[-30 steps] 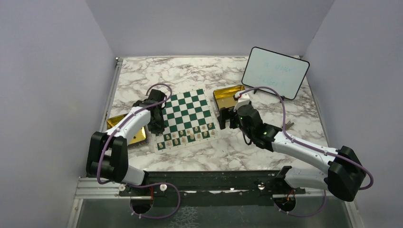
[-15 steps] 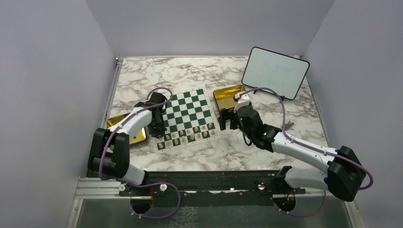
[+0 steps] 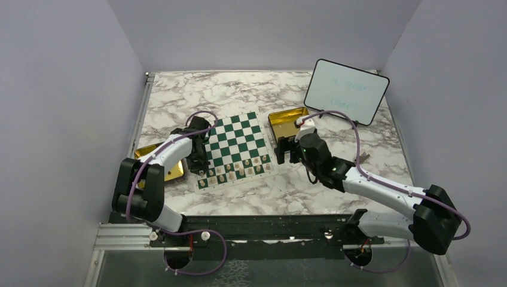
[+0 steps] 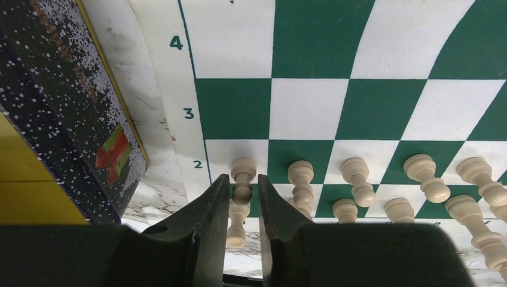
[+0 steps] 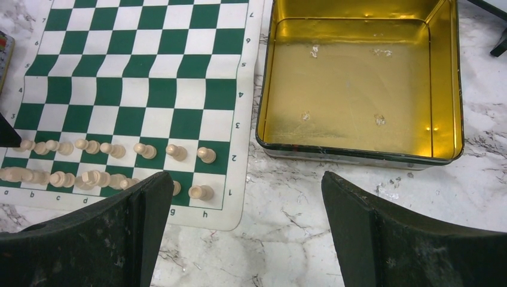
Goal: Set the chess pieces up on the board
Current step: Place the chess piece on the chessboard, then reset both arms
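The green-and-white board (image 3: 236,139) lies mid-table, with cream chess pieces (image 3: 233,170) standing in its two nearest rows. In the left wrist view my left gripper (image 4: 242,179) straddles a pawn (image 4: 243,170) standing on the corner square of row 2. The jaws are barely open, with a thin gap on each side of the pawn's head. Another piece (image 4: 237,230) stands just behind it in row 1, and more pawns (image 4: 301,174) line up to the right. My right gripper (image 5: 245,179) hangs wide open and empty over the marble by the board's (image 5: 137,89) right corner.
An empty gold tin (image 5: 359,156) sits right of the board, close ahead of the right gripper (image 3: 286,149). A second tin with a dark snow-patterned wall (image 4: 72,101) lies against the board's left edge beside the left gripper (image 3: 200,167). A whiteboard (image 3: 345,91) stands at the back right.
The left gripper has slid a little toward the near edge along the board's left side. Its jaws have eased slightly apart. The right arm has barely moved.
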`<state>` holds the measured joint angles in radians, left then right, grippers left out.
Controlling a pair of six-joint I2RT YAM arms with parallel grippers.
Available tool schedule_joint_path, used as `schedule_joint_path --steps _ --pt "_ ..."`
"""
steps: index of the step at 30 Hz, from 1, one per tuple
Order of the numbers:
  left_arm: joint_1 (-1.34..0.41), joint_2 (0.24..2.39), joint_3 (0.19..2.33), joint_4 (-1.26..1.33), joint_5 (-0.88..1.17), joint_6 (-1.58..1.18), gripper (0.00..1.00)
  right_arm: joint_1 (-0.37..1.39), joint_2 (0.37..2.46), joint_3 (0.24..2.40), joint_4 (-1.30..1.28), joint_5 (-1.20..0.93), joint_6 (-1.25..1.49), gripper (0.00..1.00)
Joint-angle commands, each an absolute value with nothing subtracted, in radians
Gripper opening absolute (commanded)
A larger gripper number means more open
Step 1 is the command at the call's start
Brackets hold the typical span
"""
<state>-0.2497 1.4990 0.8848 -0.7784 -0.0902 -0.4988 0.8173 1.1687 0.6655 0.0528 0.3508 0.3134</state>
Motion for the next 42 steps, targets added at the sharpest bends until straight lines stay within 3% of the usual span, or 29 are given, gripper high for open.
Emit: schedule_joint_path --steps 1,13,24,33,37,38,42 --pt "-0.244 1.503 0.876 -0.765 -0.098 -0.518 0.29 0.824 1.145 0.653 0.08 0.356 0.306 1.0" --pt "-0.242 1.463 0.917 -0.794 -0.1 -0.508 0.37 0.824 1.146 0.65 0.08 0.348 0.305 1.0" --pt "-0.238 1.355 1.159 -0.797 -0.042 -0.461 0.49 0.824 1.089 0.714 -0.036 0.316 0.322 1.0" --pt "-0.238 1.171 1.182 -0.506 0.18 -0.423 0.68 0.824 1.042 0.838 -0.18 0.317 0.418 1.0" --pt "-0.238 1.079 1.104 -0.407 0.232 -0.421 0.82 0.824 1.028 0.881 -0.238 0.351 0.465 1.0" --pt "-0.238 1.056 1.09 -0.397 0.243 -0.417 0.97 0.824 1.023 0.887 -0.249 0.359 0.466 1.0" --pt "-0.238 1.003 1.032 -0.374 0.289 -0.408 0.99 0.824 0.994 0.881 -0.277 0.409 0.472 1.0"
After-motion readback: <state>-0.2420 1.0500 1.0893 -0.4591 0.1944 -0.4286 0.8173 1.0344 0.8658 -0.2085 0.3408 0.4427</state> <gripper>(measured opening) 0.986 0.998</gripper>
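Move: The pale pawn stands on a2, already between the left fingertips, its middle about 1 cm below the hand point. From it, the next pawn, on b2, is some 3 cm to the right and 1 cm farther out, the a1 piece roughly 3 cm straight back, and the dark-piece tin about 17 cm left and 3 cm farther out. The a2 pawn lies some 30 cm left, 6 cm back and 12 cm below the right hand. The pawn on a2 is let go first: the left fingers part a little while the hand stays put. Then the left hand lifts clear, up about 25 cm and forward over the board, drifting right as well, its fingers swinging up by roughly 50 degrees from straight down towards forward and spreading wide. The empty right hand, fingers still open, rises some 8 cm late on. ##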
